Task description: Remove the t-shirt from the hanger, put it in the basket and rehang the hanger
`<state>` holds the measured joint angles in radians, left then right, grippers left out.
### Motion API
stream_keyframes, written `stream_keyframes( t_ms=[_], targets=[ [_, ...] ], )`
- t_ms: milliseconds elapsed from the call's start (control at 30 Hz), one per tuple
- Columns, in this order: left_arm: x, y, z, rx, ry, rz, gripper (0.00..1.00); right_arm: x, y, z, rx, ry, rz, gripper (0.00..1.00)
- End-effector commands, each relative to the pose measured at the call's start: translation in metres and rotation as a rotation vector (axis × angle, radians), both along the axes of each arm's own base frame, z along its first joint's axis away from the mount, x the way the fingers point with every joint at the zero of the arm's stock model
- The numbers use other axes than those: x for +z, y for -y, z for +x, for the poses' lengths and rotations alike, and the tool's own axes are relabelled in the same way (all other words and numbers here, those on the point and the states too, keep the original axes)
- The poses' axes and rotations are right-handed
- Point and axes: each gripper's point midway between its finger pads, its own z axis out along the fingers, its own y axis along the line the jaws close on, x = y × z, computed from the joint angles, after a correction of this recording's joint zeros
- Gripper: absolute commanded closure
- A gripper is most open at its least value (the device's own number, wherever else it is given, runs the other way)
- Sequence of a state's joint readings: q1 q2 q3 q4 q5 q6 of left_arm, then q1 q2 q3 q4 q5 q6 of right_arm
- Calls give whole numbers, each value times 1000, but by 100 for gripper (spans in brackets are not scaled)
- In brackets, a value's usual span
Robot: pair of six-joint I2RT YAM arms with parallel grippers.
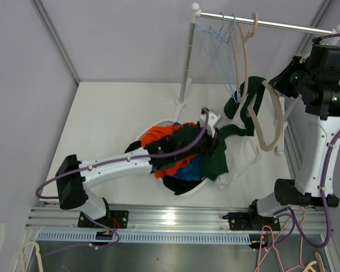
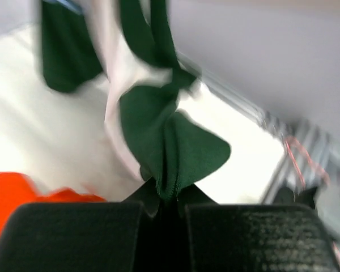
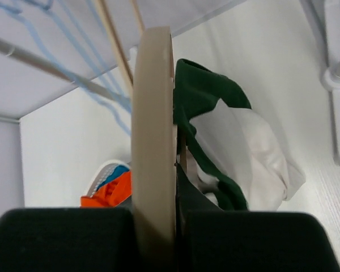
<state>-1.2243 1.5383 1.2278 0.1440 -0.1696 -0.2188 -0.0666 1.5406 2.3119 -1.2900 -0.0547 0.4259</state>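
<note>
The green and white t-shirt [image 1: 238, 148] hangs half off a beige hanger [image 1: 273, 122], with its green collar strap still looped over the hanger's arm and its body draped on the table. My left gripper [image 1: 214, 120] is shut on a fold of the shirt's green fabric [image 2: 169, 153]; its tip shows in the left wrist view [image 2: 167, 195]. My right gripper [image 1: 273, 85] is shut on the hanger's arm [image 3: 153, 141], holding it up near the rail. The shirt also shows in the right wrist view [image 3: 243, 147], beside and below the hanger.
A round basket [image 1: 153, 126] heaped with orange, blue and black clothes sits under my left forearm. A white rack pole [image 1: 187, 62] carries a metal rail [image 1: 283, 25] with blue wire hangers [image 1: 215, 51] and another beige hanger. An aluminium frame [image 1: 158, 218] runs along the near edge.
</note>
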Motion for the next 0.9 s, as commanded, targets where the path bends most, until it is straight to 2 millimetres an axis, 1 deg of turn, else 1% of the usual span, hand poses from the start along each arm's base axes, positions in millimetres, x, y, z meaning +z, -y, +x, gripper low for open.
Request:
stream_keyframes(
  t_ms=[0, 33, 67, 100, 133, 167, 200, 300, 333, 400, 467, 500, 533, 633, 667, 700, 733, 767, 800, 833, 867],
  targets=[
    [63, -22, 31, 107, -112, -74, 100, 52, -13, -38, 47, 174, 5, 100],
    [108, -27, 39, 125, -75, -137, 100, 59, -17, -44, 65, 193, 15, 100],
    [115, -34, 49, 152, -68, -126, 99, 63, -23, -51, 91, 204, 31, 100],
    [108, -44, 65, 191, -82, -79, 100, 68, -29, -55, 122, 219, 52, 100],
    [135, -49, 72, 201, -65, -116, 99, 71, -40, -60, 168, 225, 93, 100],
    [161, -56, 77, 205, -49, -153, 99, 77, -43, -68, 179, 250, 102, 100],
    [164, -61, 86, 213, -54, -148, 99, 80, -45, -71, 181, 260, 110, 100],
    [203, -79, 89, 241, -19, -187, 99, 89, -45, -86, 169, 282, 125, 100],
    [201, -80, 93, 262, -20, -175, 100, 90, -48, -91, 179, 281, 136, 100],
    [198, -82, 93, 269, -25, -153, 99, 90, -53, -102, 194, 272, 158, 100],
    [194, -83, 93, 269, -33, -147, 99, 88, -53, -110, 194, 269, 154, 100],
    [184, -82, 94, 274, -44, -130, 99, 86, -51, -112, 186, 267, 145, 100],
    [185, -85, 93, 277, -43, -136, 99, 91, -50, -124, 180, 298, 137, 100],
    [173, -85, 88, 261, -62, -129, 99, 99, -46, -139, 158, 346, 115, 100],
    [180, -89, 80, 240, -65, -153, 99, 98, -44, -139, 151, 349, 104, 100],
    [189, -91, 74, 221, -60, -183, 99, 95, -35, -134, 110, 342, 79, 100],
    [179, -92, 69, 203, -76, -174, 100, 92, -29, -132, 88, 338, 49, 100],
    [200, -104, 54, 171, -59, -230, 99, 92, -23, -126, 63, 348, 29, 100],
    [210, -108, 46, 157, -43, -261, 99, 90, -18, -120, 41, 347, 7, 100],
    [214, -115, 41, 157, -32, -269, 99, 77, -8, -111, 0, 317, -25, 100],
    [224, -121, 35, 154, -17, -288, 99, 79, -3, -103, -19, 334, -42, 100]
  ],
)
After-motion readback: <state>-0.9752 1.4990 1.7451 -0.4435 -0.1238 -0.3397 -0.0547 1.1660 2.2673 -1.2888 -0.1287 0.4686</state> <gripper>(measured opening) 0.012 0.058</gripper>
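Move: The left hand already grips the t-shirt's green end; the basket is about 9 cm ahead, 15 cm left and 24 cm below it, with the heaped orange shirt some 7 cm ahead, 20 cm left and 17 cm below. The right hand holds the wooden hanger, with the t-shirt's bunched green part about 5 cm ahead, 6 cm left and 15 cm below. From that hand, another wooden hanger hangs on the rail roughly 17 cm ahead, 8 cm left and about level. Up fast, with roughly 9 cm each of forward and left, the left hand hoists the t-shirt about 20 cm, then sinks some 9 cm with it close to above the basket, turning about 15 degrees counter-clockwise; its fingers stay shut. Meanwhile the right hand keeps its grip and draws the hanger back and up, away from the t-shirt, its fingers tipping upward. ##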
